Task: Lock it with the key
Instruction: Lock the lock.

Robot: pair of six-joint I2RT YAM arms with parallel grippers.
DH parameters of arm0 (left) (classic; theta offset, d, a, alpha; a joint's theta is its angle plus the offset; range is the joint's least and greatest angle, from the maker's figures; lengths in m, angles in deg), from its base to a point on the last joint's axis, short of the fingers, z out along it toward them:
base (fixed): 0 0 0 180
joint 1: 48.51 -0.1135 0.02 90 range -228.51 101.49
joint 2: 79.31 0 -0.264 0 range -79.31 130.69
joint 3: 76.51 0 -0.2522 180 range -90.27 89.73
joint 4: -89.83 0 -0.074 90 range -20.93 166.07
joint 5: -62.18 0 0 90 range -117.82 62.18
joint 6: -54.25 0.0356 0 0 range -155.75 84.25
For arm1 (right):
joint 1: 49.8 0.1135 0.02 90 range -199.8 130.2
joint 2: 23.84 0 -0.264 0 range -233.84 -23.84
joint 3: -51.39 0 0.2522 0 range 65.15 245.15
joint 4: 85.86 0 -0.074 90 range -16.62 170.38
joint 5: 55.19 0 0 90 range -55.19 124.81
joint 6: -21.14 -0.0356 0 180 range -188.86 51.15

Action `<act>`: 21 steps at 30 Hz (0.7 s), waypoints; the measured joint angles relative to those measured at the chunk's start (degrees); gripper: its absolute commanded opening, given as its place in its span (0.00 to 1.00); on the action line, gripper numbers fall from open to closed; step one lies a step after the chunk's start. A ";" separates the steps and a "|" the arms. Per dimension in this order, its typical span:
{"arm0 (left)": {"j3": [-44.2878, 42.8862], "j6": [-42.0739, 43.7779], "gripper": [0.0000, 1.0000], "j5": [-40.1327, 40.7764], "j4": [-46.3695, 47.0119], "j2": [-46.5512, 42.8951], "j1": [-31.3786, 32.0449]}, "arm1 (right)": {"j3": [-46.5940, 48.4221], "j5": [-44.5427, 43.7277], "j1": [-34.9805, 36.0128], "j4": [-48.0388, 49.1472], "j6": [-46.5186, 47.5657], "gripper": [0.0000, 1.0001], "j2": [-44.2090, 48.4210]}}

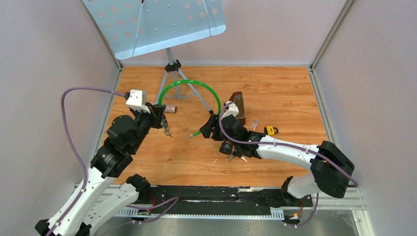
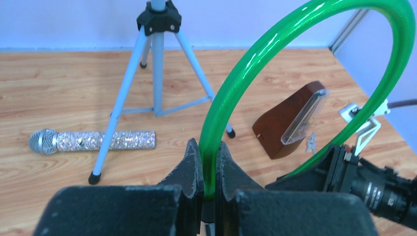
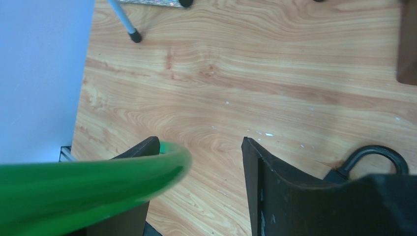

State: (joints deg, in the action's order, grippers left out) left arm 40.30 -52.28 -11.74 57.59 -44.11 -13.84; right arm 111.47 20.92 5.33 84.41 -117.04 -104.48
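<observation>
A green cable (image 1: 196,86) arches above the floor between both arms. My left gripper (image 1: 160,112) is shut on one end of it; in the left wrist view the cable (image 2: 231,98) rises from between the closed fingers (image 2: 194,167). My right gripper (image 1: 207,129) is open. The cable's other end (image 3: 98,187) lies loosely against the left finger (image 3: 145,150), well apart from the other finger. A yellow padlock (image 1: 270,130) lies on the floor to the right, a separate black padlock's shackle (image 3: 376,153) showing in the right wrist view. Silvery keys (image 1: 254,124) lie beside it.
A brown metronome (image 1: 238,105) stands behind the right gripper. A music stand's tripod (image 1: 172,78) stands at the back, with a glittery microphone (image 2: 93,141) lying by its legs. Grey walls close in the wooden floor (image 1: 275,88) on three sides.
</observation>
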 measured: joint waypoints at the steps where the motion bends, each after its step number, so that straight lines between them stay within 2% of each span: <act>1: -0.76 -0.15 0.00 -0.07 -0.07 0.20 0.00 | -0.13 0.13 0.13 0.72 0.52 0.59 0.02; 5: -2.60 -1.31 0.00 -0.02 -0.28 0.33 0.00 | -0.72 1.31 0.63 3.89 1.97 0.52 0.92; 7: -2.73 -1.90 0.00 -0.02 -0.37 0.33 0.00 | -1.18 1.75 0.72 5.11 2.23 0.44 1.75; 12: -2.84 -3.50 0.00 -0.02 -0.61 0.33 0.00 | -2.05 2.23 0.74 6.56 2.89 0.10 3.63; 14: -2.84 -4.15 0.00 -0.02 -0.74 0.37 0.00 | -2.08 2.36 0.74 6.58 2.86 0.00 3.96; 21: -2.80 -7.19 0.00 0.76 -2.45 0.37 0.02 | -1.42 2.54 1.01 4.79 1.92 0.00 5.33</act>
State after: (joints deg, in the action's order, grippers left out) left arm 37.50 -59.47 -10.98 55.14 -43.74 -13.81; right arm 110.05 23.46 6.34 89.20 -115.12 -99.14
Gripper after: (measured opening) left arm 0.052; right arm 0.128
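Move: The free-end stretch of the green cable lies just by my right hand's open fingers, about 2 cm to the left of the point between them and level with it; its metal tip pokes out some 5 cm left and 1 cm back. The black padlock lies about 9 cm right, 7 cm back and 10 cm below, the metronome some 13 cm right and 10 cm ahead. From my left hand, that stretch is roughly 11 cm right, 5 cm back and 17 cm lower. I raise my right hand about 4 cm beside the hanging cable, edging 1 cm left and as much back, and close its wide-open fingers on the way until they pinch the green cable just above the metal tip. The wrist tilts up and turns slightly, about 10 degrees in all. My left hand keeps its grip on the other end, rising a centimetre or two and rolling slightly. ##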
